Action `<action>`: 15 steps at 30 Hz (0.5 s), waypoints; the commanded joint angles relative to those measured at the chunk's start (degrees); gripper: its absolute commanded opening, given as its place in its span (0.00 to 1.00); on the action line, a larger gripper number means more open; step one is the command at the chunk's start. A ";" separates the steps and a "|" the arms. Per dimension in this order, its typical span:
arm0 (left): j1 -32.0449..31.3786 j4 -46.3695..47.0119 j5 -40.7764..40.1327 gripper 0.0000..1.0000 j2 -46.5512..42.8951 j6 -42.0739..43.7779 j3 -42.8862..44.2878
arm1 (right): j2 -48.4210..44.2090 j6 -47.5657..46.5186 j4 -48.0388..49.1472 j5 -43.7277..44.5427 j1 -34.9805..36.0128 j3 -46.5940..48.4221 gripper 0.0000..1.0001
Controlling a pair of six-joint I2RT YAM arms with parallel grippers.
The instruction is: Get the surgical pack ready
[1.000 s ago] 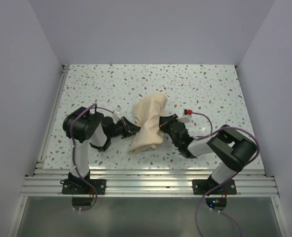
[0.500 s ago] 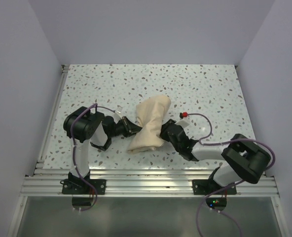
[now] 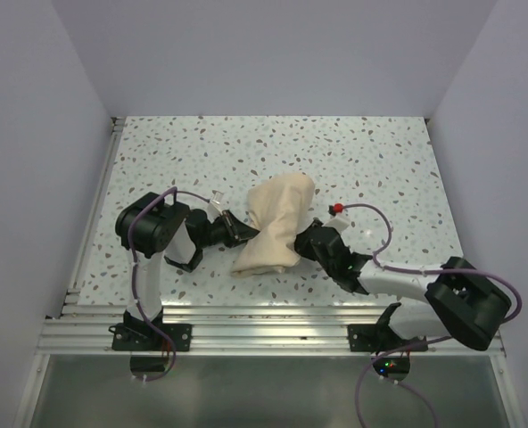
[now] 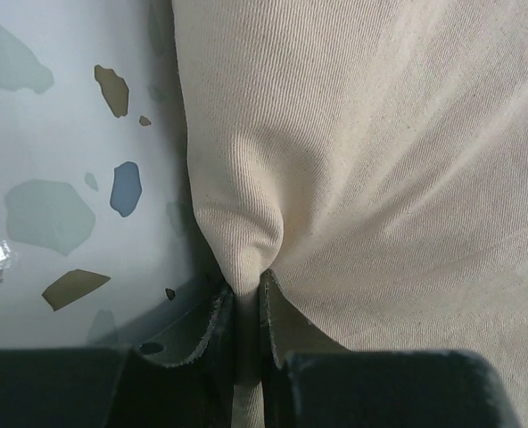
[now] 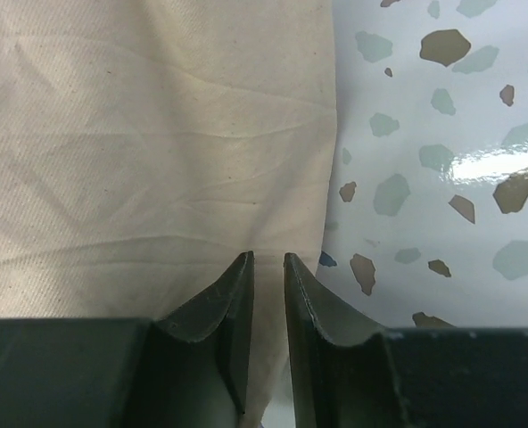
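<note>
The surgical pack shows as a tan cloth bundle (image 3: 273, 227) lying crumpled on the speckled table (image 3: 380, 160); no tray or instruments are visible. My left gripper (image 3: 243, 234) meets its left side. In the left wrist view the left gripper (image 4: 246, 281) is shut on a pinched fold of the cloth (image 4: 380, 134). My right gripper (image 3: 302, 239) sits at the bundle's right side. In the right wrist view the right gripper (image 5: 268, 259) has its jaws a narrow gap apart over the cloth (image 5: 157, 134), which runs flat and unpinched through that gap.
A purple cable with a red-tipped end (image 3: 338, 209) loops over the table beside the right wrist. A metal rail (image 3: 273, 334) runs along the near edge by the arm bases. Plain walls close in the left, back and right sides.
The right arm's elbow has swung down and out to the right, stretching the arm low along the table. The top of the bundle has shifted slightly right. The left arm has stayed put.
</note>
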 commanded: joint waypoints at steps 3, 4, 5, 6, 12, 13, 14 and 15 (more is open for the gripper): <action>-0.94 -10.76 -1.64 0.00 2.80 6.16 -0.94 | -6.26 -1.61 -6.95 -2.90 -3.02 -0.32 0.33; -0.85 -10.76 -1.64 0.00 2.97 6.16 -0.94 | -9.23 -1.79 -7.38 -4.47 -4.69 -1.54 0.35; -0.85 -10.59 -1.56 0.00 3.06 6.16 -0.94 | -11.35 -2.23 -8.26 -5.10 -5.40 -1.99 0.36; -0.85 -10.50 -1.47 0.00 3.15 6.16 -0.94 | -13.37 -3.28 -10.53 -5.45 -6.01 -2.43 0.39; -0.85 -10.41 -1.56 0.00 3.06 6.08 -1.12 | -27.42 -8.99 -24.58 -8.79 -6.46 0.02 0.60; -0.85 -10.32 -1.56 0.00 2.89 6.08 -1.20 | -28.93 -10.04 -25.83 -9.75 -6.46 0.11 0.61; -0.85 -10.41 -1.56 0.00 2.89 6.08 -1.12 | -30.16 -11.19 -26.80 -10.81 -6.46 0.37 0.61; -0.85 -10.58 -1.56 0.00 2.80 6.08 -1.20 | -32.70 -13.28 -29.34 -12.56 -6.46 0.81 0.61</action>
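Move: The cloth bundle that is being made into the surgical pack has its middle about 4 cm ahead of the right hand, 5 cm to its left and 4 cm below. The left gripper, pinching the bundle's left edge, is some 10 cm to the right hand's left and 1 cm farther out. The bundle's near end lies roughly 7 cm back and 8 cm left of the right hand. From the left hand, the bundle's middle is about 5 cm right and 2 cm ahead. The left gripper keeps its still pinch on the cloth's left edge while the right hand, already partly open, comes clear of the right edge. The right hand first slips right near cloth level, then rises as well, ending about 6 cm up and 5 cm right with a late draw back, its fingers spreading to over half open and its wrist barely turning. ##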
